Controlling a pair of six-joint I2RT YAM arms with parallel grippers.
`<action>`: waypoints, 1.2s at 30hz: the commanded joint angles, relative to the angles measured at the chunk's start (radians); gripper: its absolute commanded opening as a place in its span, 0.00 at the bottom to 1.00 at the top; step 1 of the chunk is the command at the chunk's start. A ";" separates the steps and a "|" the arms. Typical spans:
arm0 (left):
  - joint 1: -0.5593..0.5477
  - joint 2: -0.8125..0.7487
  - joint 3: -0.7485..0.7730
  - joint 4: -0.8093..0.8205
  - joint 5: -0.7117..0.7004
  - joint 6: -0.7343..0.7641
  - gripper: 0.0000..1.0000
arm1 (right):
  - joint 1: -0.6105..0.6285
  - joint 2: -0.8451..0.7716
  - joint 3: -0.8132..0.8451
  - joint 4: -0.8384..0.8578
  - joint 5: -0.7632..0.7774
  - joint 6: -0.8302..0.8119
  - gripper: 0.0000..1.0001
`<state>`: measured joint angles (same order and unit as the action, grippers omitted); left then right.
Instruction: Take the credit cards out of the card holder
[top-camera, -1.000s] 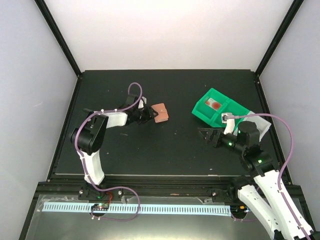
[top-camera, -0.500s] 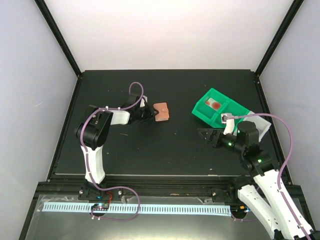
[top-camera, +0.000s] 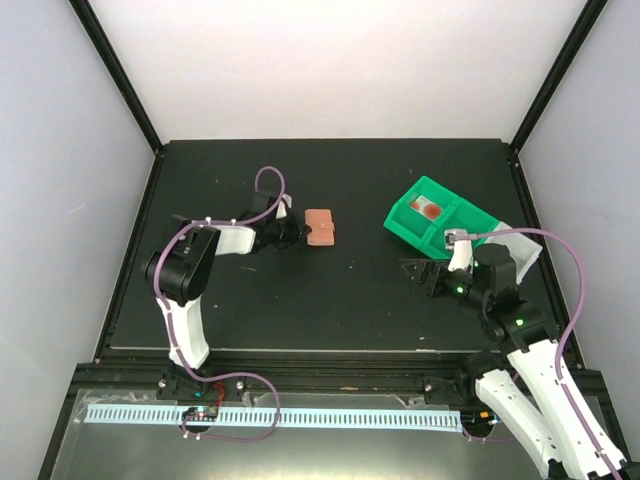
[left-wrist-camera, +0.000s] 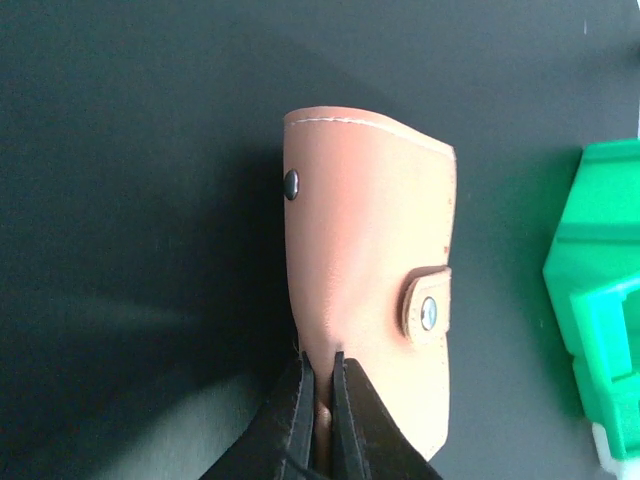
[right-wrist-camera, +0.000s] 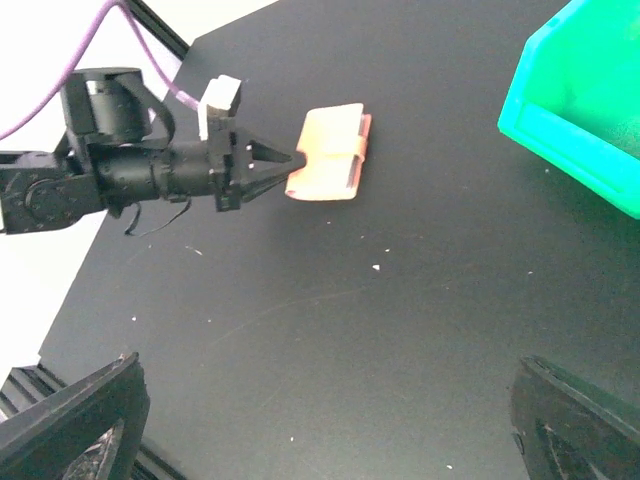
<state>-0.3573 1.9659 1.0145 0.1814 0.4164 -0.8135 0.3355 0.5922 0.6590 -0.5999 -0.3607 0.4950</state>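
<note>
The salmon-pink card holder (top-camera: 320, 226) lies folded shut on the black table, left of centre. Its snap tab (left-wrist-camera: 426, 303) is fastened. My left gripper (top-camera: 298, 232) comes in low from the left and is shut on the holder's near edge (left-wrist-camera: 322, 372). In the right wrist view the same pinch shows, the dark left gripper (right-wrist-camera: 296, 160) at the holder (right-wrist-camera: 330, 153). The credit cards are hidden. My right gripper (top-camera: 415, 272) hovers open over bare table at the right; its fingers (right-wrist-camera: 80, 420) are spread wide with nothing between them.
A green plastic bin (top-camera: 435, 215) stands at the back right and holds something reddish (top-camera: 428, 208). It shows at the right edge of the left wrist view as the green bin (left-wrist-camera: 600, 330). In the right wrist view the bin (right-wrist-camera: 590, 110) sits top right.
My left gripper has closed on the holder's edge. The holder has turned slightly and now lies squarer. The right arm has barely moved.
</note>
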 joint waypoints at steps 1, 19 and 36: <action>0.003 -0.109 -0.076 0.001 0.063 0.040 0.01 | 0.004 -0.026 -0.013 -0.046 0.056 -0.008 0.97; -0.125 -0.538 -0.566 0.074 0.098 0.029 0.02 | 0.133 0.107 -0.142 0.172 0.036 0.171 0.62; -0.243 -0.822 -0.670 -0.003 -0.047 -0.041 0.02 | 0.545 0.680 0.003 0.521 0.134 0.354 0.52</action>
<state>-0.5819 1.1797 0.3504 0.1894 0.4160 -0.8387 0.8249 1.1896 0.5907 -0.2123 -0.2588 0.7887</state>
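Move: The card holder is already pinched by its left edge in the left fingers, its middle about 3 cm right of that hand and 1 cm farther out. It is to go to the open table some 20 cm nearer the base. The green tray lies about 31 cm right of the left hand and 5 cm farther out. From the empty right hand the holder is roughly 22 cm ahead, 19 cm left and 18 cm below, the tray 26 cm ahead and 9 cm right. Still pinching the card holder by its left edge, the left hand draws it back about 20 cm towards the base, then lifts it a little near the end, turning slightly clockwise. The right hand sinks, then swings left as it goes on down, some 13 cm left and 12 cm down in all, towards the holder's strap side, tipping downwards as its fingers close to about half open; it doesn't touch the holder. ##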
